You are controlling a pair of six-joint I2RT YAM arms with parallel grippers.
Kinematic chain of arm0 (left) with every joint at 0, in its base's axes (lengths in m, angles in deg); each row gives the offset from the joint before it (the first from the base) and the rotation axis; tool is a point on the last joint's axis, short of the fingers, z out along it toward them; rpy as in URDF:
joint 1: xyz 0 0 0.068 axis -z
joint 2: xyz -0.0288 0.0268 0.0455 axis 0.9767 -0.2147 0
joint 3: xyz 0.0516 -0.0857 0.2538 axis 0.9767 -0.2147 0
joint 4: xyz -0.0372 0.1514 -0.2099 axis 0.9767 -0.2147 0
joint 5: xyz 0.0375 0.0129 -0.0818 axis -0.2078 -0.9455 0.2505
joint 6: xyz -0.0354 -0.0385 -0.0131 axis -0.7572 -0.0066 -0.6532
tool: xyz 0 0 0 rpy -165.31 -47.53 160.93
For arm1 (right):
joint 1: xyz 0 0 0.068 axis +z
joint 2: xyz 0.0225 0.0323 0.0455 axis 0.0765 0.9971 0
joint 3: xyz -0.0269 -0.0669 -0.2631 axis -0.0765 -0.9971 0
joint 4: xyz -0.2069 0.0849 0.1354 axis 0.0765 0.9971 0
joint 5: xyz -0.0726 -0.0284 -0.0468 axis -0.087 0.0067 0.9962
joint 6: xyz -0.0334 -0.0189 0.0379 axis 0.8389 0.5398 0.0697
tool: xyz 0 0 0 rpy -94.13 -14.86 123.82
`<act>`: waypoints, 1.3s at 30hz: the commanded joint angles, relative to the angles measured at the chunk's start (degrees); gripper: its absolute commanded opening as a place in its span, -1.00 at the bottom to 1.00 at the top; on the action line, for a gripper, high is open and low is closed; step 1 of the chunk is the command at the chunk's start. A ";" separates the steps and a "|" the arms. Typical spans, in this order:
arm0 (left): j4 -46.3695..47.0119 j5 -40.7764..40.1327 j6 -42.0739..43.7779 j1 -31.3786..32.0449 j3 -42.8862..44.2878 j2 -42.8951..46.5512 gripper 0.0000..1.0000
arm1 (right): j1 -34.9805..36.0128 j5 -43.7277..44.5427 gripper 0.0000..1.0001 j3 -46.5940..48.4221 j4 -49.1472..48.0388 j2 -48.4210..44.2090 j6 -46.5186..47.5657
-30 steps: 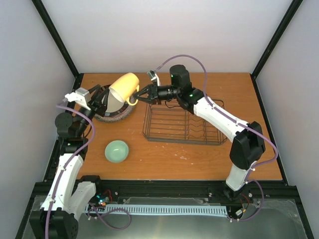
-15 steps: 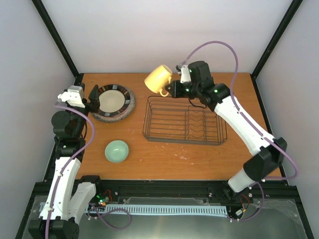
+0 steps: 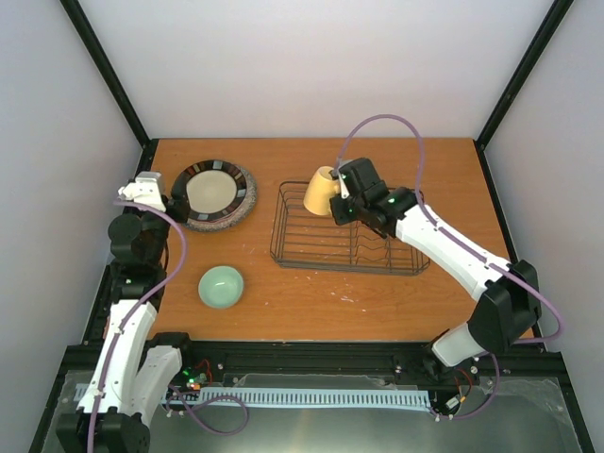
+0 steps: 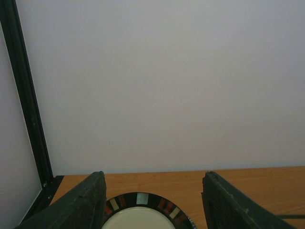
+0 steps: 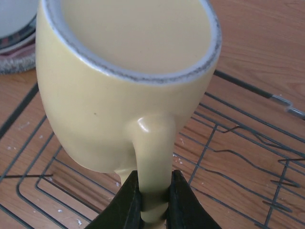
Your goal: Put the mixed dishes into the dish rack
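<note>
My right gripper [image 3: 342, 204] [image 5: 153, 191] is shut on the handle of the yellow mug [image 3: 323, 192] [image 5: 124, 86]. The mug hangs tilted just over the back-left corner of the black wire dish rack [image 3: 349, 234] [image 5: 224, 143]. A cream plate with a dark striped rim [image 3: 215, 192] [image 4: 143, 212] tops a stack at the back left, and a speckled grey rim [image 5: 16, 55] shows under it. My left gripper [image 3: 173, 194] [image 4: 153, 175] stands open at the stack's left edge, nothing between its fingers [image 4: 81, 202]. The mint-green bowl [image 3: 221, 286] sits on the table in front of the stack.
The rack's upright prongs [image 3: 382, 241] fill its right half; its left half is flat wire. White walls and black frame posts [image 4: 28, 105] close in the table at the back and sides. Bare wood lies between bowl and rack.
The right arm carried the mug from above the plate stack across to the rack's back-left corner and lowered it. The left gripper opened wider and drew back left off the plates.
</note>
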 commanded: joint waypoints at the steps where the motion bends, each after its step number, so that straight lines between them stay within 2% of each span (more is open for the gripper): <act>1: 0.56 -1.62 1.40 0.03 -0.47 -0.18 0.11 | 2.72 4.76 -0.94 -0.52 -8.11 1.20 3.77; 10: 1.25 -4.22 1.57 0.03 -2.99 0.26 0.12 | 6.15 8.14 -0.94 0.19 -11.50 9.65 7.95; 25: 0.03 -8.25 2.15 -0.06 -2.44 0.07 0.18 | 6.27 7.42 -0.94 6.65 -13.70 21.72 10.24; 39: -0.20 -9.50 2.20 -0.15 -2.53 0.03 0.22 | 6.19 6.74 -0.95 2.52 -12.42 23.32 10.12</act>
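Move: The right hand already holds the upside-down mug by its handle. The mug's spot at the rack's left end is about 8 cm ahead, 10 cm left and 17 cm below; the rack's wavy dividers are 2 cm ahead, 10 right. The stacked plates lie roughly 12 cm ahead and 30 left, the green bowl 11 back and 26 left, both some 19 below. From the empty left hand that rack spot is about 10 cm ahead, 27 right, 30 below. Still pinching the mug's handle, the right hand lowers the mug about 12 cm into the rack's left end, carrying it some 6 cm left, then forward as well, and easing to a stop. The wrist rolls roughly 15 degrees, left side dropping, and turns a little counter-clockwise. The left hand, open and empty, sinks about 3 cm and drifts slightly left. ##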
